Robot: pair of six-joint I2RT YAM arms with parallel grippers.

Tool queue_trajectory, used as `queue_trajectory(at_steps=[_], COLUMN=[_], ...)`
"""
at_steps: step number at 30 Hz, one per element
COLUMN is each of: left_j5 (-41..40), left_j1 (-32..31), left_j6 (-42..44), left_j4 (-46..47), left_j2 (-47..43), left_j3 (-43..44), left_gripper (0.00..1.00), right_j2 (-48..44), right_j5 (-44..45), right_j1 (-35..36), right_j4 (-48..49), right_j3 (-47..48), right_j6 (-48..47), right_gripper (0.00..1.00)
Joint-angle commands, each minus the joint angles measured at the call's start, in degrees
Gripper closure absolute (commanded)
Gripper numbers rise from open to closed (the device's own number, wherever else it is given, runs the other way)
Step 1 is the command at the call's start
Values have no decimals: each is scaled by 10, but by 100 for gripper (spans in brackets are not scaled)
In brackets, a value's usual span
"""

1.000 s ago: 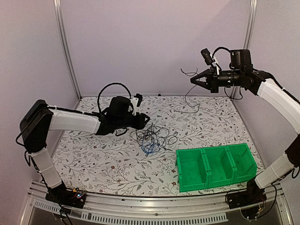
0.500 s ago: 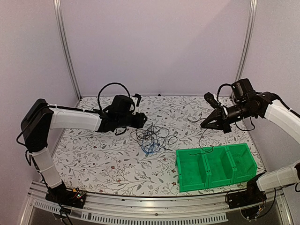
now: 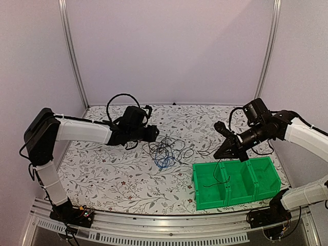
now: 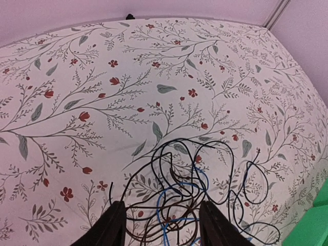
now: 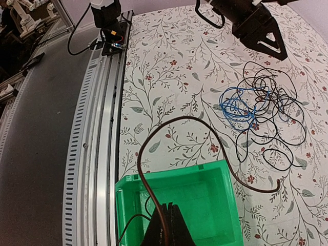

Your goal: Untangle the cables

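Note:
A tangle of thin black cables (image 3: 169, 148) with one blue cable (image 3: 164, 163) lies mid-table, also in the left wrist view (image 4: 205, 169) and the right wrist view (image 5: 266, 113). My left gripper (image 3: 158, 134) hovers open at the tangle's left edge, its fingertips either side of the loops (image 4: 161, 205). My right gripper (image 3: 219, 154) (image 5: 169, 206) is shut on a separate dark cable (image 5: 177, 119). It hangs over the left compartment of the green bin (image 3: 195, 184). One part of that cable drops into the bin; the other arcs out over the table.
The green bin (image 5: 169, 177) has three compartments and stands at the near right. An aluminium rail (image 3: 154, 225) runs along the table's near edge. The left arm's base (image 5: 110, 20) is bolted to it. Walls close in the back and sides.
My right arm has come down from high at the back right, carrying the dark cable forward to above the green bin. The left arm has barely moved.

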Motion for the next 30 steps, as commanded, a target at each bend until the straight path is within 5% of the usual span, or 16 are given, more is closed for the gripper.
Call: queue_trajectory(at_steps=[1, 30], left_j5=[-27, -45], left_j1=[6, 7], left_j6=[-6, -34], left_j4=[-27, -16], left_j2=[-20, -32], left_j3=[-15, -56], left_gripper=[52, 52], right_j2=[11, 65], right_j5=[28, 125], right_j1=[27, 61], right_j4=[37, -68], right_j3=[-23, -38], right_j6=[11, -71], right_gripper=[100, 100])
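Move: Just beneath the right hand, about 17 cm down and roughly 3 cm to its left, is the middle of the green bin's left compartment; the middle compartment is about 9 cm to the hand's right. The tangle lies some 19 cm ahead of the right hand and 18 cm left, with the blue cable on its near side, 14 cm ahead and 20 cm left. From the left hand, the tangle is about 7 cm right, 2 cm ahead and 11 cm down; the left compartment is 21 cm back, 26 cm right. Lowering the still-pinched dark cable towards the left compartment, the right hand sinks about 8 cm, with a small drift back and right, while its shut fingers tip some 15 degrees steeper downwards. The empty left hand, its fingers staying half open, eases about 3 cm left and a little down and back, away from above the tangle. ##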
